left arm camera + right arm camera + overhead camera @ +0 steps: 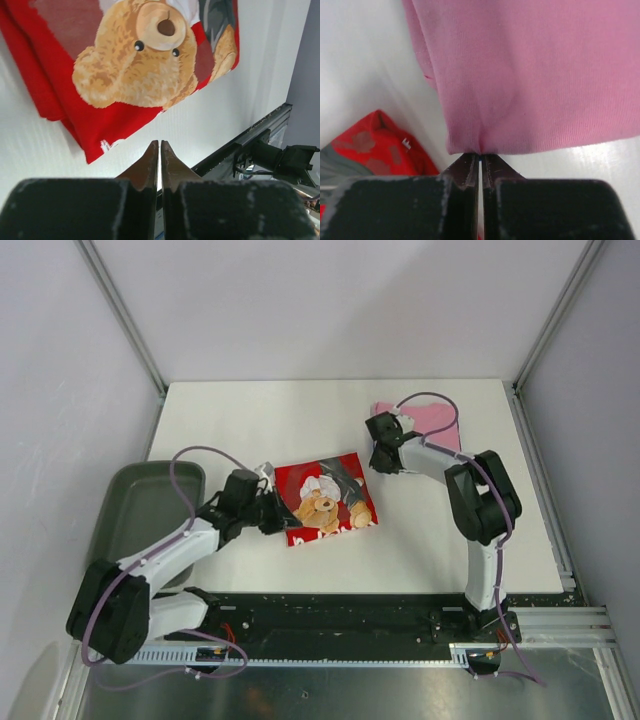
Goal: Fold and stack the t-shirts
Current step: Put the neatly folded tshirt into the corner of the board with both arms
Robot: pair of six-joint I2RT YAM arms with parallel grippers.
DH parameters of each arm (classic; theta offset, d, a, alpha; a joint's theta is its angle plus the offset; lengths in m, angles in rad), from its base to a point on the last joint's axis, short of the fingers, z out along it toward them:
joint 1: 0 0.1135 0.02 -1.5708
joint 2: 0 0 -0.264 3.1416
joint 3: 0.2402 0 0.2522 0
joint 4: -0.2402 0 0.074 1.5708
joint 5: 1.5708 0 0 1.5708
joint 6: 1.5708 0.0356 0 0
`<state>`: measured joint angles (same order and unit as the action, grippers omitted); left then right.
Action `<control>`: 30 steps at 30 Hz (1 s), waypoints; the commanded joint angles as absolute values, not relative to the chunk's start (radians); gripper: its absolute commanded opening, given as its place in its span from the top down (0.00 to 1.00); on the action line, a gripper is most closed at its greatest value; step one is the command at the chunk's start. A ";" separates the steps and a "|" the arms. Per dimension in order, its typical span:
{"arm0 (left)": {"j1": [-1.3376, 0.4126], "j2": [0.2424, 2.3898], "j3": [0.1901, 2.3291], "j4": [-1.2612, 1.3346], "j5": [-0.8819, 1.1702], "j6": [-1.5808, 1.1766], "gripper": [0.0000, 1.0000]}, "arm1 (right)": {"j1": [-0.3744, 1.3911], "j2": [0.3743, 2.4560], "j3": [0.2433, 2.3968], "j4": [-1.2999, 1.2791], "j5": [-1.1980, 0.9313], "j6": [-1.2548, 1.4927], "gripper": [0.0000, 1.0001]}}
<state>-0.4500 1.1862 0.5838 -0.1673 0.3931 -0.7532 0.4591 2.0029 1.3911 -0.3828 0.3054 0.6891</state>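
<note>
A folded red t-shirt with a teddy-bear print lies flat in the middle of the table; the bear print on the red t-shirt fills the left wrist view. My left gripper hovers at its left edge, shut with nothing between the fingers, its tips over bare table just off the cloth. A pink t-shirt lies at the back right. My right gripper is shut on the near edge of the pink t-shirt, which puckers at the tips.
A grey-green tray sits off the table's left edge beside the left arm. The black rail with the arm bases runs along the near edge. Grey walls and metal posts enclose the back and sides.
</note>
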 commanded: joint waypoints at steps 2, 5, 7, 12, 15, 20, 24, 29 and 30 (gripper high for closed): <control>-0.424 1.100 0.514 -0.155 0.331 -0.790 0.92 | 0.502 1.939 1.347 -0.365 0.268 0.761 1.00; -0.407 1.066 0.473 -0.156 0.296 -0.812 0.91 | 0.521 1.921 1.323 -0.358 0.257 0.771 1.00; -0.401 1.047 0.454 -0.157 0.271 -0.823 0.88 | 0.526 1.912 1.316 -0.357 0.248 0.773 1.00; -0.398 1.018 0.416 -0.163 0.222 -0.848 0.74 | 0.529 1.900 1.306 -0.354 0.238 0.768 1.00; -0.404 1.057 0.419 -0.162 0.224 -0.834 0.69 | 0.528 1.907 1.304 -0.350 0.232 0.765 1.00; -0.452 1.124 0.449 -0.158 0.191 -0.809 0.62 | 0.528 1.917 1.300 -0.338 0.218 0.765 1.00; -0.472 1.187 0.467 -0.150 0.171 -0.803 0.61 | 0.526 1.923 1.299 -0.334 0.212 0.767 1.00; -0.489 1.229 0.475 -0.114 0.166 -0.810 0.61 | 0.522 1.927 1.299 -0.332 0.208 0.766 1.00; -0.492 1.234 0.477 -0.109 0.167 -0.811 0.62 | 0.521 1.927 1.300 -0.332 0.206 0.765 1.00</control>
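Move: The left hand, shut and empty, hangs about 8 cm above the red t-shirt's near left corner, which lies some 3 cm to its left and 2 cm back; the shirt's middle is roughly 12 cm ahead and 9 cm right. The right hand already holds the near left corner of the pink stack, whose middle is about 10 cm ahead and 11 cm right; the red t-shirt's middle lies some 18 cm to its left and 10 cm back. Keeping its pinch on the pink stack's near left corner, the right hand drags it some 4 cm back and left towards the red t-shirt, soon easing to a stop and holding. The left hand swings left and down, then sinks nearly straight, about 7 cm lower in all, turning slightly counter-clockwise and opening part way to straddle the red shirt's near left corner. ##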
